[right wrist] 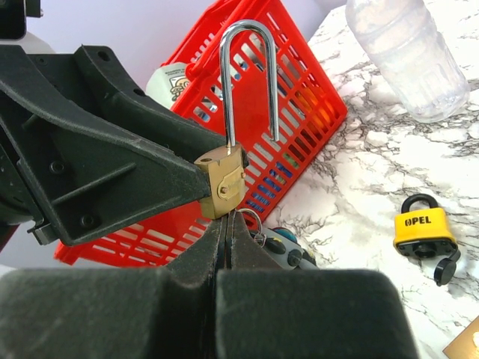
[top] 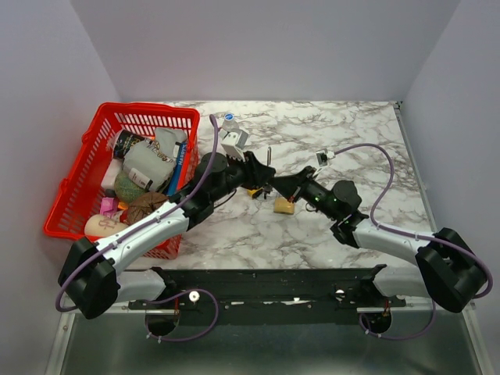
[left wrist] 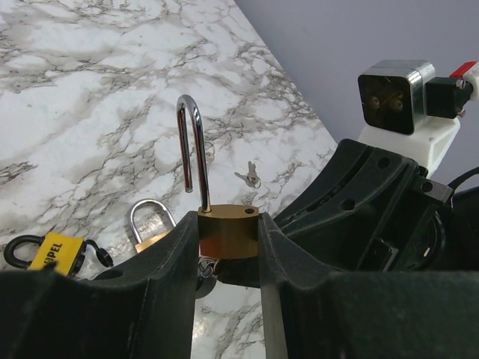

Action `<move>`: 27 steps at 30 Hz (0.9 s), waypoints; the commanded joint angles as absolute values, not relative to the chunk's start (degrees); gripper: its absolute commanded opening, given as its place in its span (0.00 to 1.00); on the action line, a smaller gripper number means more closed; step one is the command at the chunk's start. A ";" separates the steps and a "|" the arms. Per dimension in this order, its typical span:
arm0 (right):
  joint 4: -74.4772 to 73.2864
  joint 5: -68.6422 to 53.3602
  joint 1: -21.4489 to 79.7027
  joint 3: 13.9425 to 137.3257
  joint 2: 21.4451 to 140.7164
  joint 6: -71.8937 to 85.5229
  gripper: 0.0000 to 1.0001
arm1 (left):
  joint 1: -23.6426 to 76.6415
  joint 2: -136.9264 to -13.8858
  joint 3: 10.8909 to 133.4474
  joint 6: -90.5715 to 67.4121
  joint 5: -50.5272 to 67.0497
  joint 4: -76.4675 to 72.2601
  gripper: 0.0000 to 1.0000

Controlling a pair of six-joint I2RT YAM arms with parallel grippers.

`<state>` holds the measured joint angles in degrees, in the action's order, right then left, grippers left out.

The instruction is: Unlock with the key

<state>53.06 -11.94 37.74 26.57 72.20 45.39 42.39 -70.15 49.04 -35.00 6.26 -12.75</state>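
Note:
A brass padlock is clamped by its body between the fingers of my left gripper, held up above the table. Its steel shackle stands raised, with one leg in the body and the other leg free above it. My right gripper sits directly under the padlock's bottom face, jaws pressed together on the key. Only the key ring shows beside the fingertips; the blade is hidden. From above, both grippers meet at the padlock mid-table.
A red basket full of items stands at the left. A second brass padlock and a yellow padlock lie on the marble, with small loose keys farther off. A clear bottle stands at the back.

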 commanded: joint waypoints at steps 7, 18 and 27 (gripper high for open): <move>52.75 -14.76 36.56 29.88 69.96 38.85 0.03 | 42.63 -69.96 48.08 -33.92 8.00 -5.45 0.00; 42.72 -15.03 36.56 27.25 64.43 33.84 0.55 | 40.17 -70.84 48.78 -35.16 3.96 -2.29 0.00; 38.76 -17.49 37.09 28.47 66.70 30.76 0.62 | 39.46 -71.19 48.69 -36.21 3.60 -1.76 0.00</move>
<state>40.60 -16.01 36.75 27.03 64.60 33.63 39.79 -71.24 48.93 -35.35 4.78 -1.41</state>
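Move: The small padlock, its long shackle already standing open, is gripped right at the left fingertips, about 1 cm ahead and 1 cm right of the hand point; from the right hand, which pinches the key at its underside, it lies some 2 cm ahead, 3 cm left and 2 cm higher. On the table roughly 25 cm below the left hand, the brass padlock lies about 7 cm ahead and 6 cm right, the yellow padlock about 12 cm ahead and 4 cm left. Down together at first, barely more than 1 cm; then the right fingers spread wide and let go of the key while that hand eases back and slightly right, bobbing up about 2 cm and sinking again. The left hand keeps its grip on the small padlock and carries on down about 5 cm and some 2.5 cm left, fingertips tipping downward. ##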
